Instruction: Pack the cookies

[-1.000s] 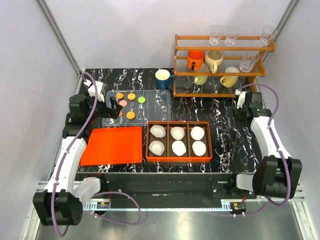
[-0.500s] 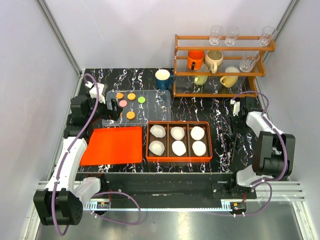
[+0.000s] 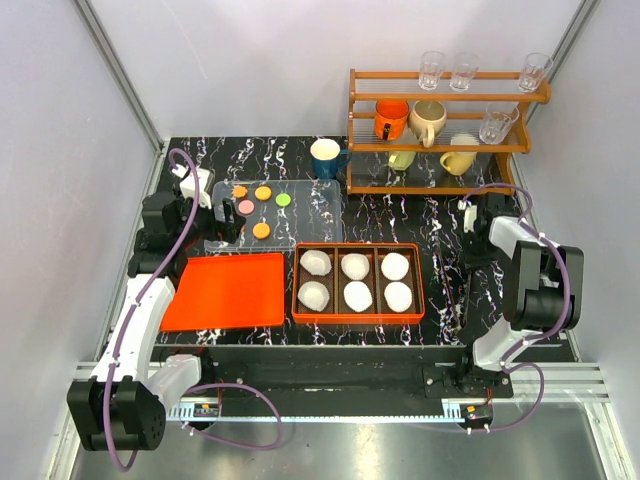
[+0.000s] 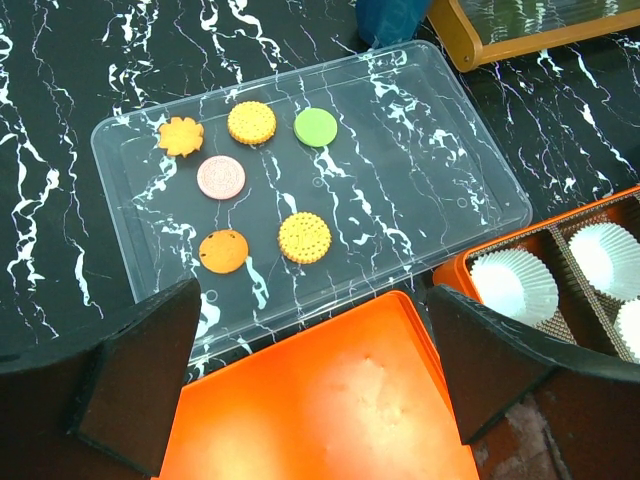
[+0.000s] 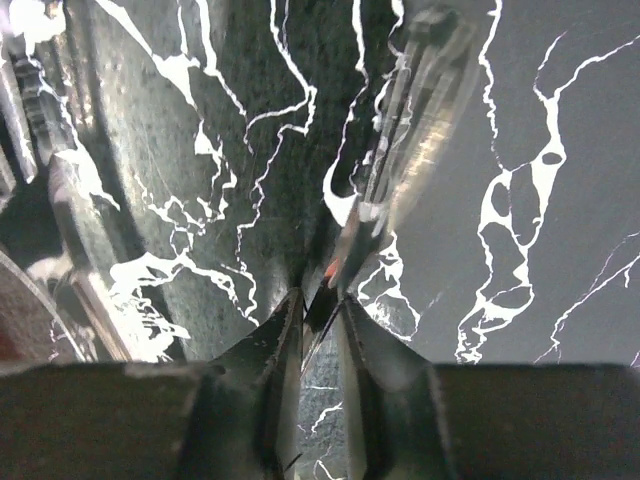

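Several cookies lie on a clear tray [image 4: 420, 190]: a green one [image 4: 316, 127], a pink one [image 4: 221, 176] and orange ones such as the nearest [image 4: 304, 237]. My left gripper [image 4: 312, 300] hangs open over the tray's near edge and the orange lid [image 4: 330, 400], holding nothing. In the top view the left gripper [image 3: 218, 226] is at the tray's left side. The orange box [image 3: 358, 246] holds white paper liners. My right gripper [image 5: 318, 300] is low over the table right of the box, jaws nearly together around the end of a thin shiny tool [image 5: 415, 130].
A wooden rack [image 3: 445, 98] with mugs and glasses stands at the back right. A blue mug [image 3: 326, 157] sits beside it, just behind the clear tray. The thin tool [image 3: 465, 290] lies along the box's right side.
My right arm has folded back toward its base and its jaws have narrowed from wide open to almost together around the tool's end. The left arm has barely moved.
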You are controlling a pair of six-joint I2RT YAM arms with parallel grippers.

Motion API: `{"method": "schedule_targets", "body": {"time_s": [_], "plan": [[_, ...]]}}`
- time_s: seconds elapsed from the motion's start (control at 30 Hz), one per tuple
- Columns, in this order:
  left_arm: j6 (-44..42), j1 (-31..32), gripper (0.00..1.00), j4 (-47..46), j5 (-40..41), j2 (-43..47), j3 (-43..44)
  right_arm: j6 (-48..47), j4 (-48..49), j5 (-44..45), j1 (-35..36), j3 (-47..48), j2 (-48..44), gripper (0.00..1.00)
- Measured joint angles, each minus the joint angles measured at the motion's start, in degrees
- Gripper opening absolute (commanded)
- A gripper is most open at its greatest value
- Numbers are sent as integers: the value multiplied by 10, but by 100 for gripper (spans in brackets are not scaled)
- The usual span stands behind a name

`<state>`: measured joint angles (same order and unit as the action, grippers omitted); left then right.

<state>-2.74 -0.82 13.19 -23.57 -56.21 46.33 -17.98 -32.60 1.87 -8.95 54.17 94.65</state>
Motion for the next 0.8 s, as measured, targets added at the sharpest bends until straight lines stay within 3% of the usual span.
{"method": "schedule_targets", "body": {"time_s": [0.07,0.23,0.6,0.8], "plan": [[0,0,99,0,0,0,0,2,1,0,0,8,7,9],[1,0,99,-11,-3,-1,-7,9,-4,-9,-1,34,25,1],[15,8,99,-42,-14,-10,-26,40,-57,-17,-1,145,17,0],[22,45,99,-74,-61,-10,-29,69,-126,-70,-1,249,-20,0]]}}
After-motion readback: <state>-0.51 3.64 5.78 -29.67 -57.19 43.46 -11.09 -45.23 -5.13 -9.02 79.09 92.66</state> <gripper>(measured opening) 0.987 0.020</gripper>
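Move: The tongs lie flat as a V opening forward; their right arm is already between the right fingertips at table height, and the middle of the whole tool sits some 4 cm back and 4 cm left of that hand. The cookie box is about 32 cm left and 4 cm back of it, the mug rack roughly 28 cm ahead and 8 cm left. From the left hand the tongs are about 63 cm right, 8 cm back and 20 cm below. Forward along the table at first, the right fingers narrowing until they pinch the right arm of the tongs, then upward ever faster with them towards the rack: some 13 cm up and 8 cm forward, the fingertips swinging outward about 15 degrees. Late on, the wide-open, empty left hand swings about 4.5 cm to the right towards the cookie box, turning some 10 degrees clockwise. ##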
